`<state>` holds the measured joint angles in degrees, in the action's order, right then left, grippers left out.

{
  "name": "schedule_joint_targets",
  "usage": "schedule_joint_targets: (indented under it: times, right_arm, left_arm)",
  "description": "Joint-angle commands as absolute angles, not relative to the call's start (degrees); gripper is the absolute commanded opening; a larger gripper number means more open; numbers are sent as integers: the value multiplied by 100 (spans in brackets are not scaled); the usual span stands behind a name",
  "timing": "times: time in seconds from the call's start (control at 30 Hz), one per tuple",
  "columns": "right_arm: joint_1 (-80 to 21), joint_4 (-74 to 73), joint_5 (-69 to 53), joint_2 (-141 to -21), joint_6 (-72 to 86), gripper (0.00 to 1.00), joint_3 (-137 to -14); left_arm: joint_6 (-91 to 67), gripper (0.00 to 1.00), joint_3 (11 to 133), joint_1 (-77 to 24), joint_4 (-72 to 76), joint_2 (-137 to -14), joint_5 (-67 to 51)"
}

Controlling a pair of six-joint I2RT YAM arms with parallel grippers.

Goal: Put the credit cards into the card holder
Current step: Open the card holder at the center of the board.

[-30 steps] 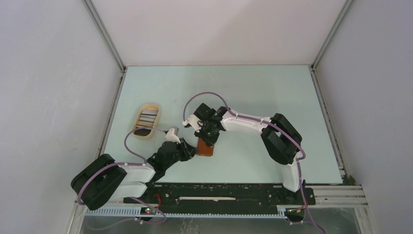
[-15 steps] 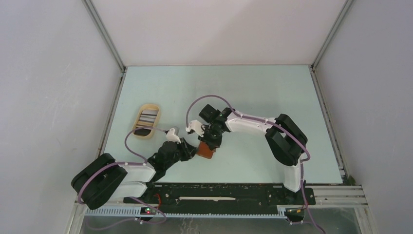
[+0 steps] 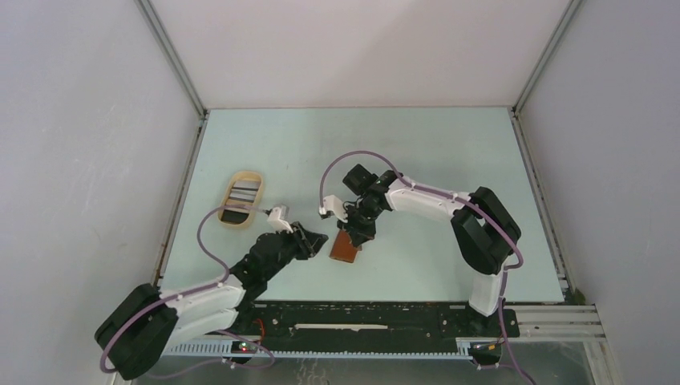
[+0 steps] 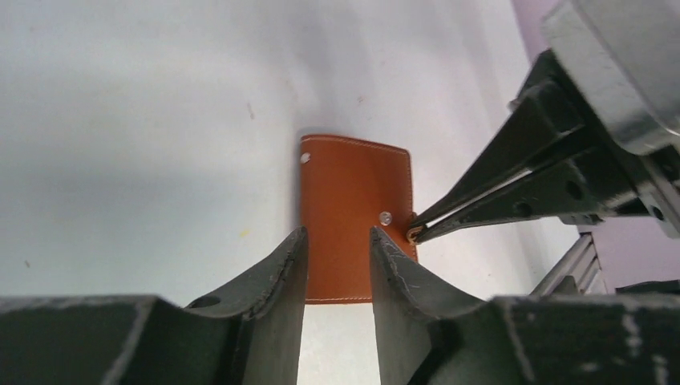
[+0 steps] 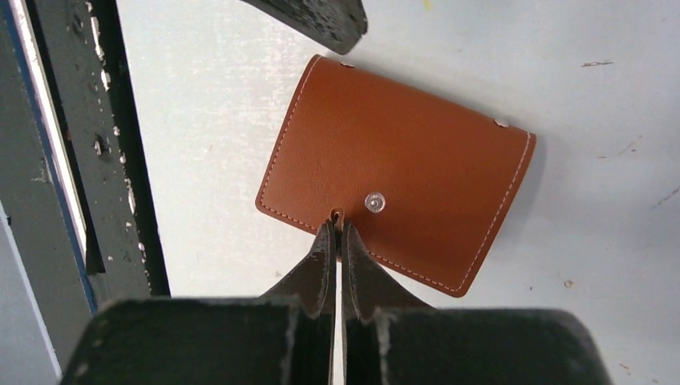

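The card holder (image 3: 346, 249), a closed reddish-brown wallet, lies flat on the table near the front middle. My right gripper (image 5: 337, 226) is shut on the small clasp tab at the card holder's (image 5: 401, 164) long edge, beside a metal snap. My left gripper (image 4: 337, 235) is open just left of the card holder (image 4: 353, 192), with nothing pinched between its fingers. The right gripper's fingertips (image 4: 433, 218) show at the wallet's right edge. The credit cards (image 3: 242, 194) sit on edge in an oval tan tray (image 3: 243, 173) at the left.
The black rail (image 5: 128, 160) at the table's near edge runs close to the card holder. The left arm (image 3: 200, 297) stretches from the front left. The enclosure walls (image 3: 96, 160) bound the table.
My right gripper has shut on the clasp tab and moved slightly right and nearer, shifting the card holder a little. My left arm has risen a little, its jaws a bit wider.
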<state>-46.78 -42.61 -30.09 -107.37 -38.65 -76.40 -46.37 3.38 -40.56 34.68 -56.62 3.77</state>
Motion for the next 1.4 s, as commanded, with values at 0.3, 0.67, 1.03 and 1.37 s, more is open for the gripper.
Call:
schedule_joint_targets:
  times: [0.3, 0.67, 1.03, 1.37]
  right_arm:
    - [-4055, -4816, -4286, -10209, -4760, 1, -7638]
    - [-3788, -4865, -4934, -10252, -4768, 2, -7650]
    - [-3788, -4933, -5133, -10369, -4685, 2, -7766]
    - [-3779, -4978, -5133, -10448, -4654, 2, -7823]
  left_arm:
    - [-4153, 58, 220, -4110, 3031, -4187, -339]
    - [-3999, 83, 727, -4789, 3349, -5310, -18]
    - [-3858, 91, 1123, -5091, 3658, -6035, 131]
    - [-3553, 91, 1581, -5213, 3169, -6420, 263]
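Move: The card holder is about 8 cm to my left hand's right, 2 cm ahead and 4 cm below. My left fingers are already clear of it. My right hand still pinches the tip of its strap. From that hand the holder's middle is some 3 cm left, 1 cm ahead and 1 cm below, and the metal snap is roughly 1 cm ahead, 1 cm left and 1 cm below. I keep my right fingers shut on the strap tip and draw it up about 4 cm and a little right, tilting the fingers some 15 degrees more towards the left. My left hand rises 4 cm, dips back and right, then goes on right to finish about 6 cm over, close before the holder, turned 15 degrees clockwise, opening nearly fully on the way without gripping. ##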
